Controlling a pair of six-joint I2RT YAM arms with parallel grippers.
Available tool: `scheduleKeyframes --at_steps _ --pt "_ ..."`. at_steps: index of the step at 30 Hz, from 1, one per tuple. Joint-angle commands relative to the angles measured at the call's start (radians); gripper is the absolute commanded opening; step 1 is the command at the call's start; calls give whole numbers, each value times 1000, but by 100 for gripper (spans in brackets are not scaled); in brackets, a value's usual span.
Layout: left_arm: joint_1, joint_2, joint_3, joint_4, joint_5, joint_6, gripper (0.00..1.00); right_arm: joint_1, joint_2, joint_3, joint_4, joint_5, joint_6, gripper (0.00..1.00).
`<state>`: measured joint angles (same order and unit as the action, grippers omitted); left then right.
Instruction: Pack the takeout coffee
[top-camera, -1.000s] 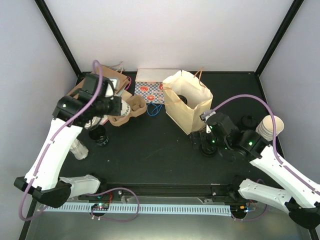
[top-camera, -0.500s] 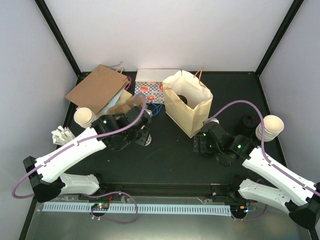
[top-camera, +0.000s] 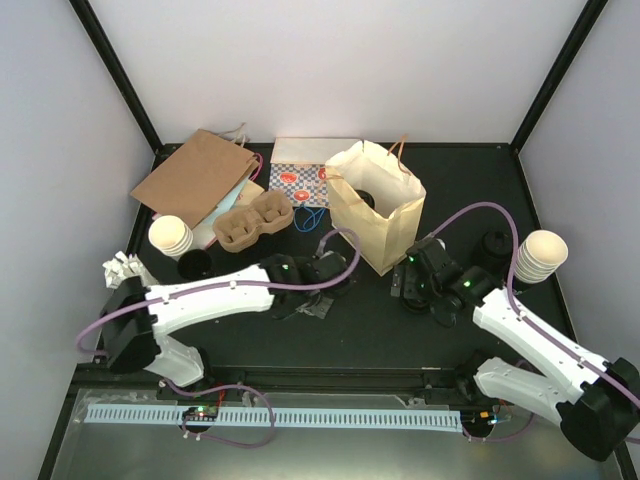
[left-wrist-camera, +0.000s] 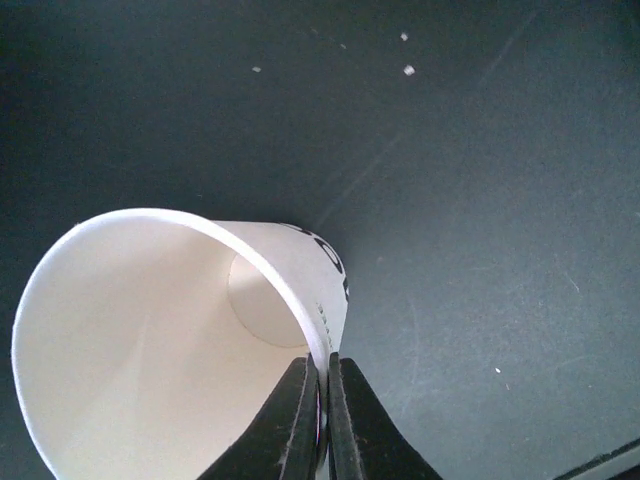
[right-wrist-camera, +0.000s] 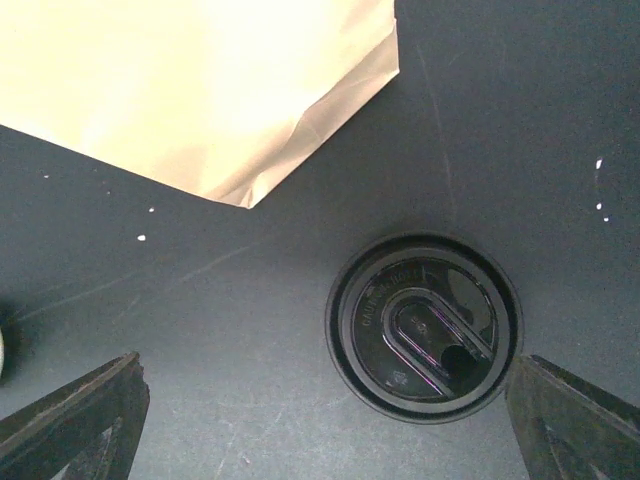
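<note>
No cup with a lid on shows, so the takeout coffee as such is out of view. In the left wrist view my left gripper (left-wrist-camera: 325, 400) is shut on the wall of a lidless cream paper cup (left-wrist-camera: 140, 340), one finger inside and one outside, above the dark table. From above, the left gripper (top-camera: 322, 285) is at the table's middle. My right gripper (right-wrist-camera: 325, 425) hangs open over a round black lid (right-wrist-camera: 425, 328) that lies flat between its fingers. In the top view the right gripper (top-camera: 408, 288) is just right of the cream paper bag (top-camera: 375, 205).
The cream bag's bottom corner (right-wrist-camera: 200, 90) is close to the lid. A brown bag (top-camera: 195, 178), a cardboard cup carrier (top-camera: 253, 222) and a patterned box (top-camera: 300, 178) sit at the back left. Cup stacks stand at left (top-camera: 172, 237) and right (top-camera: 540, 253).
The left arm has swung from the cardboard cup carrier to the table's middle, carrying a cup. The right gripper has shifted slightly right and stays open.
</note>
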<state>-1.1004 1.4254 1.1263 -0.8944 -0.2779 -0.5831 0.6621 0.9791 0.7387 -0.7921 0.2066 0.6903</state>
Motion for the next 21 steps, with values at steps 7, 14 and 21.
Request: scheduleKeyframes --at_steps 7,14,21 --pt "-136 242 183 -40 -134 -35 4 -26 32 -65 48 -14 29 100" --pt "-139 250 189 -20 -102 -39 5 -28 41 -88 52 -8 40 100" --pt "-139 235 244 -69 -80 -13 6 -28 41 -90 51 9 36 100"
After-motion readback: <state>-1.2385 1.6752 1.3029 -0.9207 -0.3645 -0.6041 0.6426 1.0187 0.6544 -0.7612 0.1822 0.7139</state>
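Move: The black lid lies about 5 cm to the right of the right hand, some 2 cm ahead and roughly 8 cm below the wide-open fingers. The paper bag's middle stands some 18 cm ahead of that hand and 5 cm to its left; a black stack stands about 10 cm ahead and 22 cm to its right. The left hand already pinches the white cup's rim, and from it the lid is some 22 cm right, 5 cm ahead and 9 cm lower. The white cup, still pinched by its rim, is carried by the left hand about 5.5 cm to the right towards the lid, sinking some 2.5 cm and drifting slightly back with a small tilt, then held in place. Meanwhile the right hand sinks about 3.5 cm towards the lid, fingers staying wide open, easing slightly back and right before it stops short of it. ##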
